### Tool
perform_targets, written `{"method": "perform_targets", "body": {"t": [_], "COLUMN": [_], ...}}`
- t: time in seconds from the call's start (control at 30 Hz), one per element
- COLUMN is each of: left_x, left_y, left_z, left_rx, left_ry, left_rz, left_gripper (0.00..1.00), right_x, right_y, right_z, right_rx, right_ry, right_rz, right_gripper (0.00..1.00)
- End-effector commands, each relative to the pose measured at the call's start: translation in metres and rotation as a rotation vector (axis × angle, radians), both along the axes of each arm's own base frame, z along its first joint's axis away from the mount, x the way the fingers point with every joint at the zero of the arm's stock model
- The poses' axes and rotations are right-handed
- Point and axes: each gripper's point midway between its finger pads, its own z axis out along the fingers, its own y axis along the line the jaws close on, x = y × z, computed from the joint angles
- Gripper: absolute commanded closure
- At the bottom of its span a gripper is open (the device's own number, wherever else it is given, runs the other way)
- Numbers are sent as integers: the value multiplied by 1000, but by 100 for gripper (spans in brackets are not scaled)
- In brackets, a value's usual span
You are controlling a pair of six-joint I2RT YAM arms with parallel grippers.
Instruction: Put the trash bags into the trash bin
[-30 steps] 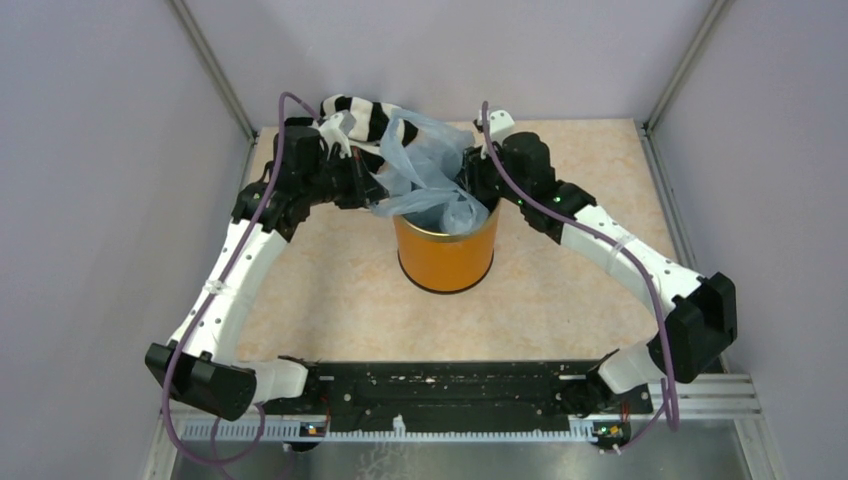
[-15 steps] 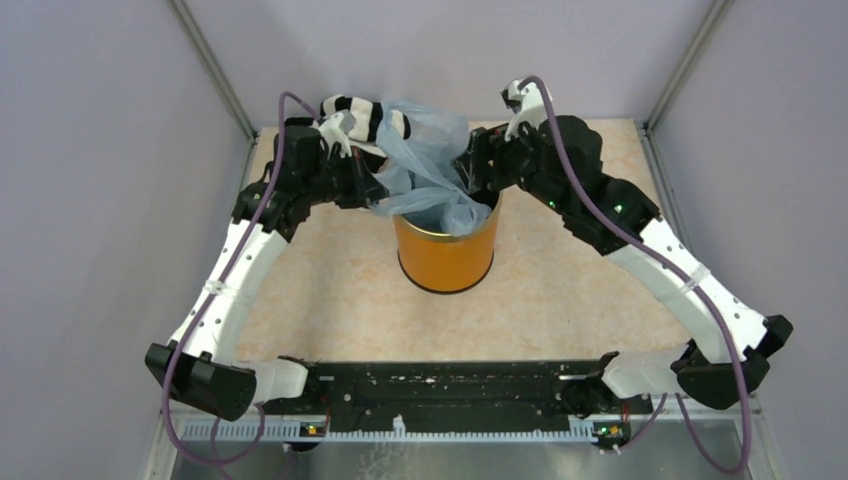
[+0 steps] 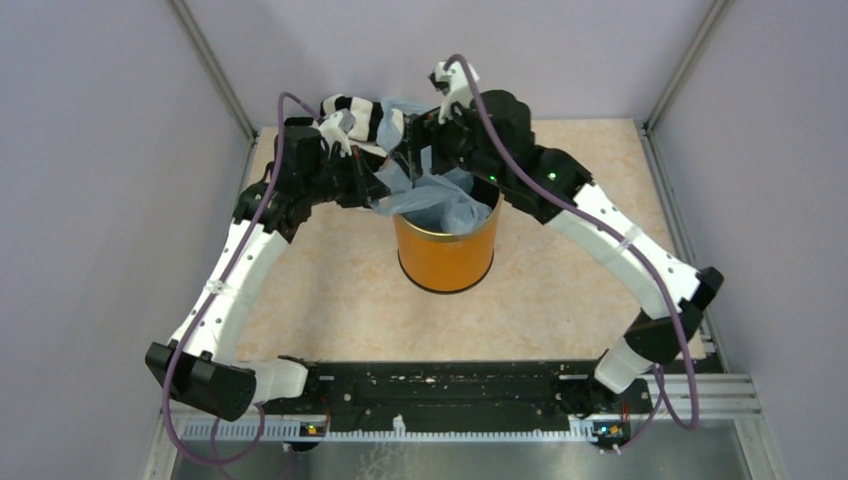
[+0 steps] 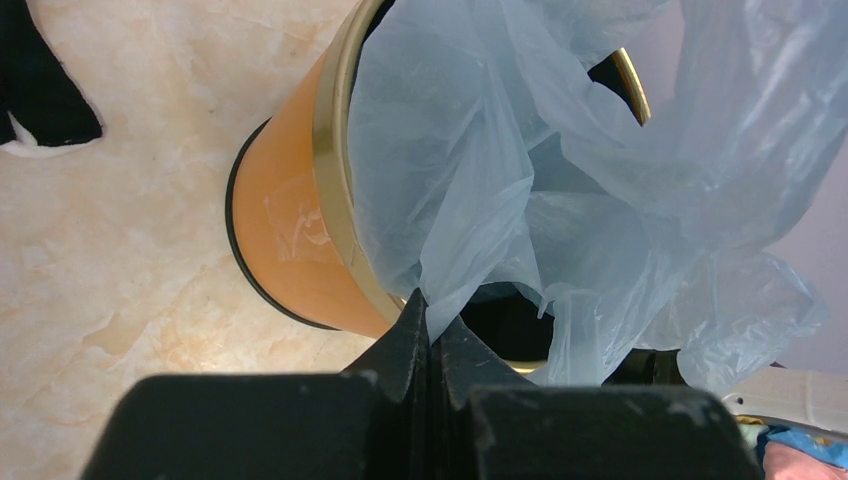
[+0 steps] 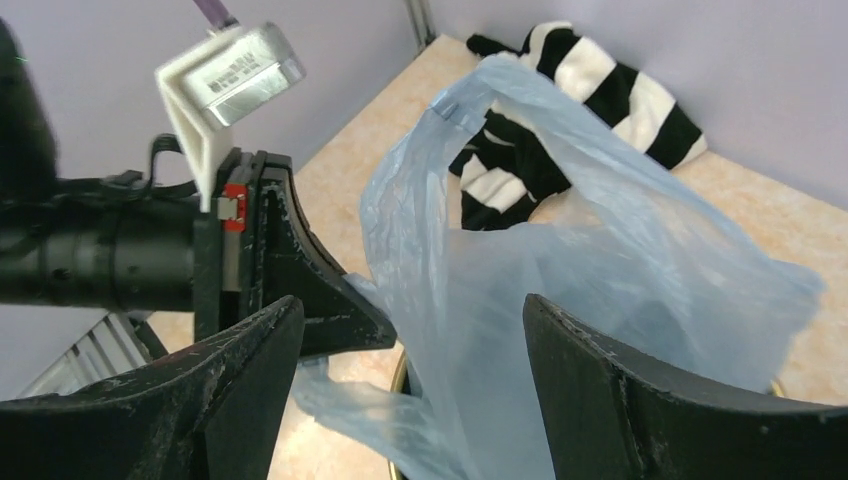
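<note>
The light-blue crinkly trash bag hangs partly inside the orange trash bin, its upper part bulging above the rim. It fills the left wrist view and the right wrist view. My left gripper is shut on the bag's edge at the bin's left rim; its fingertips pinch the plastic. My right gripper is open above the bin's far side, its fingers either side of the bag's raised top, not closed on it.
A black-and-white striped cloth lies on the table just behind the bin, against the back wall; it also shows in the right wrist view. Purple walls and metal posts enclose the beige tabletop.
My right arm has swung left and up, from the bin's right rim to above the bag's top near the back. The left gripper has held still on the bag.
</note>
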Motion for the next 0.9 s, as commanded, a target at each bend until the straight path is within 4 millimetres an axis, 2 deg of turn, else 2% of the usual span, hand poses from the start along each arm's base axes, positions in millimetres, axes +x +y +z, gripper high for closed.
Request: {"method": "perform_targets", "body": {"t": [0.0, 0.1, 0.23, 0.3, 0.33, 0.47, 0.53, 0.57, 0.6, 0.87], "left_x": [-1, -2, -4, -5, -6, -11, -13, -14, -16, -31], "left_y": [0, 0, 1, 3, 4, 13, 19, 20, 22, 27], "left_z": [16, 16, 14, 11, 8, 0, -4, -7, -8, -32], "left_rx": [-26, -27, -25, -20, -14, 22, 48, 58, 63, 94], "left_ry": [-62, -63, -62, -59, -54, -55, -57, -53, -53, -6], "left_rz": [8, 10, 13, 18, 23, 48, 63, 65, 66, 56], "left_gripper": [100, 100, 100, 100, 100, 100, 100, 100, 100, 100], "right_x": [3, 12, 29, 37, 40, 39, 34, 31, 29, 13], "right_y": [24, 34, 33, 25, 18, -19, -43, -60, -70, -157], "right_z": [3, -4, -13, -17, -19, -16, -12, -5, -6, -39], "right_rx": [-1, -11, -45, -71, -87, -140, -153, -137, -134, -150], "right_ry": [-1, 20, 39, 43, 48, 54, 49, 47, 57, 143], "right_rz": [35, 26, -56, -121, -154, -279, -336, -358, -367, -460], "right_gripper": [20, 20, 24, 34, 42, 83, 93, 96, 97, 100]}}
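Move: The trash bag's loose loop stands up just beyond my open right fingers, about 4 cm ahead, 4 cm to the left and 4 cm lower. The bin's mouth lies below that hand, some 6 cm to its right, 2 cm ahead and 17 cm down. From my left hand, still pinching the bag's left edge, the loop is about 3 cm ahead, 4 cm right and 8 cm up; the bin's mouth is 14 cm right, 1 cm ahead and 5 cm down. I push my open right hand forward, left and down around the loose loop, about 4 cm each way, shut the fingers on it, then swing it right some 15 cm across the bin's mouth, easing back slightly and turning roughly 25 degrees clockwise. My left hand keeps its pinch and, in the second half, backs off down and to the left about 4 cm. ##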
